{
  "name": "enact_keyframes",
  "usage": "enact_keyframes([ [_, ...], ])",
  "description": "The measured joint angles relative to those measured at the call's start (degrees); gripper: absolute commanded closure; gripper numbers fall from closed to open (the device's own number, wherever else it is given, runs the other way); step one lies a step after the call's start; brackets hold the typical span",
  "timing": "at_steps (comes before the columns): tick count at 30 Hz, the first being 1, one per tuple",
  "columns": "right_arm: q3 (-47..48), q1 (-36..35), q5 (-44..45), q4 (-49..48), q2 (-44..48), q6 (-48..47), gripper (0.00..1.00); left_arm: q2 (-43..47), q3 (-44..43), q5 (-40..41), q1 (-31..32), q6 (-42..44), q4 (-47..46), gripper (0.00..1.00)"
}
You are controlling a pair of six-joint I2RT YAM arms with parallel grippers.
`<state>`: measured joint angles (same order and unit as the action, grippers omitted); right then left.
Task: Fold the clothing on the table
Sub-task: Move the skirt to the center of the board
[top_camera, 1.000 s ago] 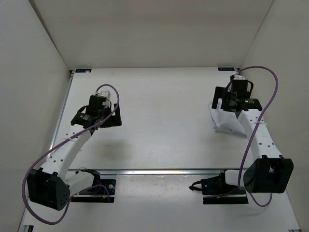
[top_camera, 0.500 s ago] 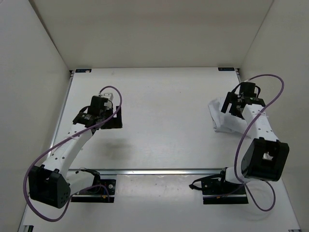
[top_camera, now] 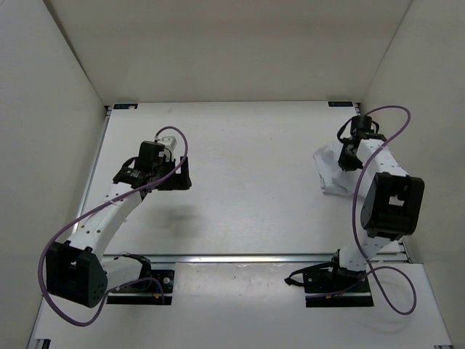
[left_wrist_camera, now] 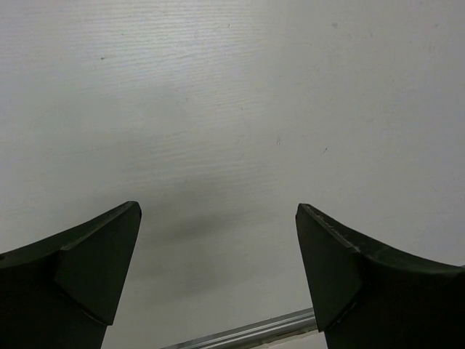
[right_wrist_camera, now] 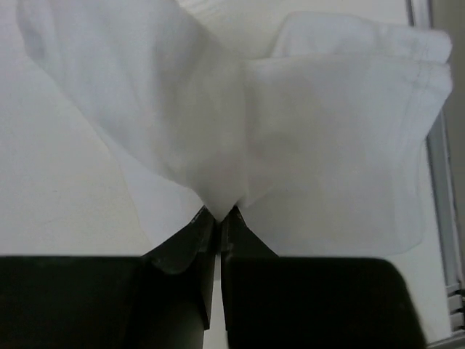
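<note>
The clothing (top_camera: 333,173), a thin wrinkled white fabric piece, lies bunched at the right side of the table (top_camera: 247,182). In the right wrist view the clothing (right_wrist_camera: 290,145) gathers into a pinched point at my right gripper (right_wrist_camera: 219,215), whose jaws are shut on a fold of it. From above, the right gripper (top_camera: 351,155) sits on the cloth's middle. My left gripper (left_wrist_camera: 218,269) hangs open over bare tabletop at the left, nothing between its fingers (left_wrist_camera: 94,269). In the top view the left gripper (top_camera: 182,174) is far from the cloth.
White walls enclose the table on three sides. A metal rail (top_camera: 240,257) runs along the near edge and shows as the rail (left_wrist_camera: 254,333) in the left wrist view. Another rail (right_wrist_camera: 439,182) borders the table right of the cloth. Purple cables loop from both arms.
The right gripper closed on the clothing, pinching a fold, as the right arm swung its elbow in over the table's right edge. The left gripper drifted slightly right and stayed open.
</note>
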<state>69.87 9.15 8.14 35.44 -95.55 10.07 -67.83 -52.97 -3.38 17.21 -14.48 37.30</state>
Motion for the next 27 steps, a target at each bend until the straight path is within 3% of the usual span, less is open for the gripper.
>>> enact_keyframes([
  [3,9.75,-1.09,0.24,4.02,-4.22,-1.9,1.0,0.44,0.48,-0.83,-2.01,-0.15,-1.73,0.02],
  [7,30.62,-7.26,-2.03,8.07,-9.29,-4.85,1.0,0.72,1.01,-1.79,-3.85,-0.39,-3.8,0.01],
  [12,45.27,-17.64,-16.35,5.79,-7.02,-4.09,1.0,-1.97,-2.23,-3.39,-3.93,-0.57,-5.18,0.01],
  [14,47.08,-20.13,-21.79,2.6,-4.46,-2.75,1.0,-3.91,-5.09,-3.5,-3.39,-0.35,-5.9,0.02],
  [16,43.19,-20.94,-25.33,-2.23,0.68,-1.7,1.0,-4.85,-7.04,-3.67,-3.15,-0.37,-6.75,0.01],
  [21,21.86,-17.4,-32.76,-10.43,12.37,1.22,0.98,-4.04,-7.39,-5.88,-3.52,-0.83,-7.65,0.01],
  [23,13.35,-15.72,-34.8,-11.54,12.59,1.81,0.64,-3.15,-7.37,-6.34,-3.61,-1.01,-7.37,0.01],
  [24,9.46,-15.5,-34.75,-12.33,11.78,1.9,0.53,-2.45,-7.06,-6.69,-3.65,-1.05,-7.63,0.01],
  [27,-1.7,-16.87,-33.75,-11.85,4.59,1.81,0.36,0.68,-4.39,-7.65,-3.67,-1.11,-7.76,0.02],
])
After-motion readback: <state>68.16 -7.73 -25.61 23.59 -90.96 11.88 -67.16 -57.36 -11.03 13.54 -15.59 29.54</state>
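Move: The right hand already pinches the skirt low over the table, with the skirt's middle only about 1 cm behind the pinch and some 2 cm below it. The middle of the board, where the skirt is going, is roughly 36 cm to the left, about level fore and aft; the board's right rim lies some 11 cm to the right, also level. From the left hand the board's middle is about 9 cm ahead and 20 cm to the right. Keeping its pinch, the right hand flings the skirt up more than 30 cm and some 23 cm left towards the board's middle, first reaching forward and then drawing back, fingertips tipping up as it turns counter-clockwise. It then plunges nearly 27 cm, fingers opening halfway to let go. The open left hand rises about 5 cm, easing forward. ##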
